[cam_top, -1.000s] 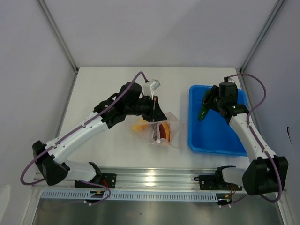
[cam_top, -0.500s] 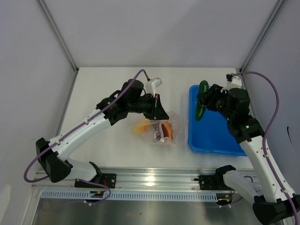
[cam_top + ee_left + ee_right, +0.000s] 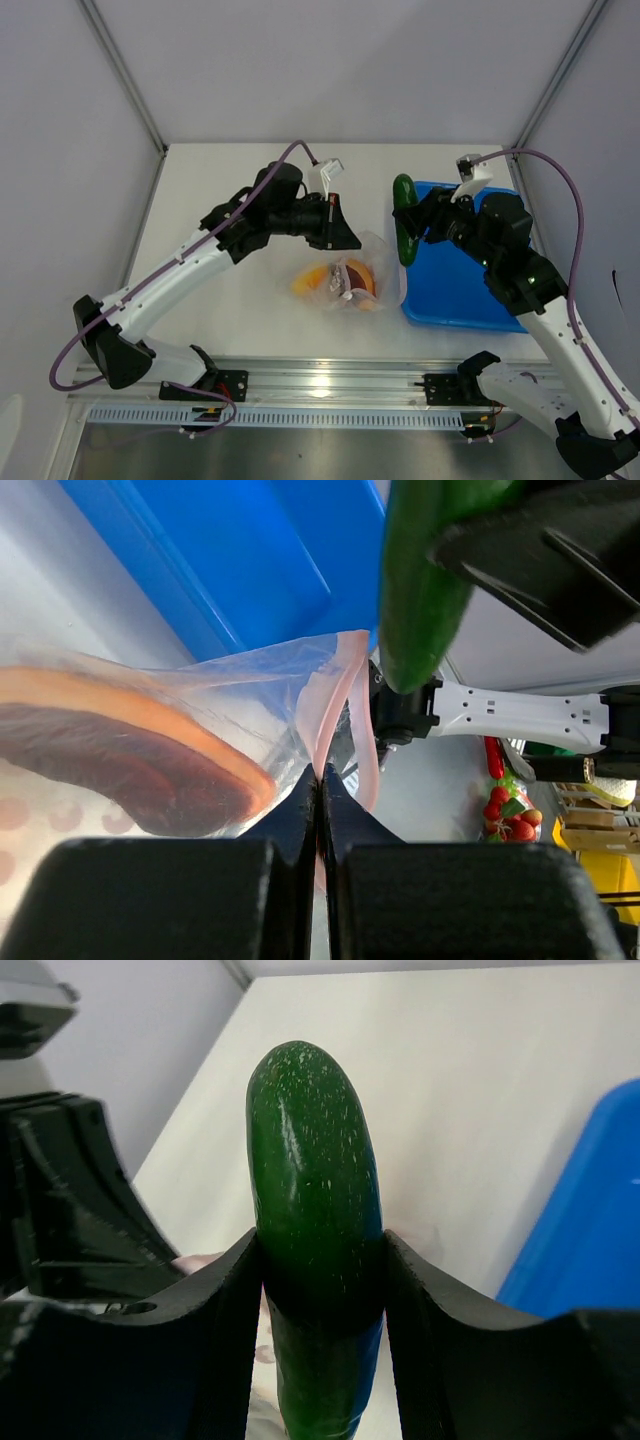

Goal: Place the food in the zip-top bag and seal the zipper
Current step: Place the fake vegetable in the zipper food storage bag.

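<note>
The zip-top bag (image 3: 350, 285) lies on the table with the yellow-orange piece (image 3: 308, 283) and the red-brown piece (image 3: 356, 276) inside it. My left gripper (image 3: 346, 240) is shut on the bag's pink zipper strip (image 3: 340, 695) and holds that edge up, so the mouth gapes. In the left wrist view the red-brown piece (image 3: 130, 770) lies under the orange one (image 3: 150, 715). My right gripper (image 3: 412, 226) is shut on the dark-green cucumber (image 3: 403, 218), which hangs upright just right of the bag's raised edge. In the right wrist view the cucumber (image 3: 315, 1190) fills the space between the fingers (image 3: 215, 1300).
The blue tray (image 3: 460, 290) sits right of the bag, under the right arm. White walls and metal posts enclose the table on three sides. A rail runs along the near edge, with both arm bases on it.
The right arm has carried the cucumber left, from over the tray to its left edge beside the bag. The left gripper has risen slightly, still gripping the bag's edge.
</note>
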Controlling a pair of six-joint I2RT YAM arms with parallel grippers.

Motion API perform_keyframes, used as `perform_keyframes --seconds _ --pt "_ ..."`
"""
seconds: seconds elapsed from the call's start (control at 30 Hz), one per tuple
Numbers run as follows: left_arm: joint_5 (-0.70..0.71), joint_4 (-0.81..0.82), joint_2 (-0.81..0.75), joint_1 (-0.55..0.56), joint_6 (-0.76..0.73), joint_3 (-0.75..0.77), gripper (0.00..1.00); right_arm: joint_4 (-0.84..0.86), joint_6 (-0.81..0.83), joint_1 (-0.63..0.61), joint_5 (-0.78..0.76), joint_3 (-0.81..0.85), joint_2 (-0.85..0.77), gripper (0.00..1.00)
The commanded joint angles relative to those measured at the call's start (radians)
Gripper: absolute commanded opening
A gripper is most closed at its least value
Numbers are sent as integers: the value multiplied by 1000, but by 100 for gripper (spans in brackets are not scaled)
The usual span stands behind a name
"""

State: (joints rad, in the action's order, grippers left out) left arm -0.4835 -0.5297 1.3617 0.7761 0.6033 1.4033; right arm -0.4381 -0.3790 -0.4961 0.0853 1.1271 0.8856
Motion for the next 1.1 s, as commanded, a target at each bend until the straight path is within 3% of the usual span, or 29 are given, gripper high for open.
perform_keyframes --seconds 0.0,0.23,0.43,0.5,0.8,1.07 --pt "-33 11 4 -12 12 56 1 -42 49 -15 155 76 7 0" --pt "-52 25 19 -17 16 57 1 -117 45 -35 281 117 -7 0" --pt "-53 22 22 -18 10 60 1 -287 31 -35 430 218 87 0" --pt "-55 22 22 -18 9 60 0 -396 29 -39 444 255 139 0" --pt "-46 39 -4 -18 -8 11 0 -573 17 -56 495 249 118 0" --pt "-76 68 -16 -18 -19 -9 0 -715 0 -104 466 293 208 0"
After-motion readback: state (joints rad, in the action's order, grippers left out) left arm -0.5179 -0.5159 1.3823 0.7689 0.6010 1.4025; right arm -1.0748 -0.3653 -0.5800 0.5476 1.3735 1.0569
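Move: The open mouth of the bag, where the fake vegetable in the right gripper is to go, lies some 9 cm back, 5 cm left and 10 cm below the right hand. The brown food in the bag is about 7 cm back, 11 cm left and 17 cm down, and the blue tray's middle about 7 cm ahead, 18 cm right and 27 cm down. From the left gripper, shut on the bag's rim, the mouth's middle is roughly 4 cm back, 6 cm right, 6 cm down. Keep the half-open right gripper closed on the fake vegetable and carry it back about 12 cm towards the bag mouth, drifting some 4 cm left, nearly level at first, then sinking about 5 cm. On the way turn the wrist counter-clockwise and tip the fingers down, each some 30 degrees. Hold the left gripper still, pinching the rim. ##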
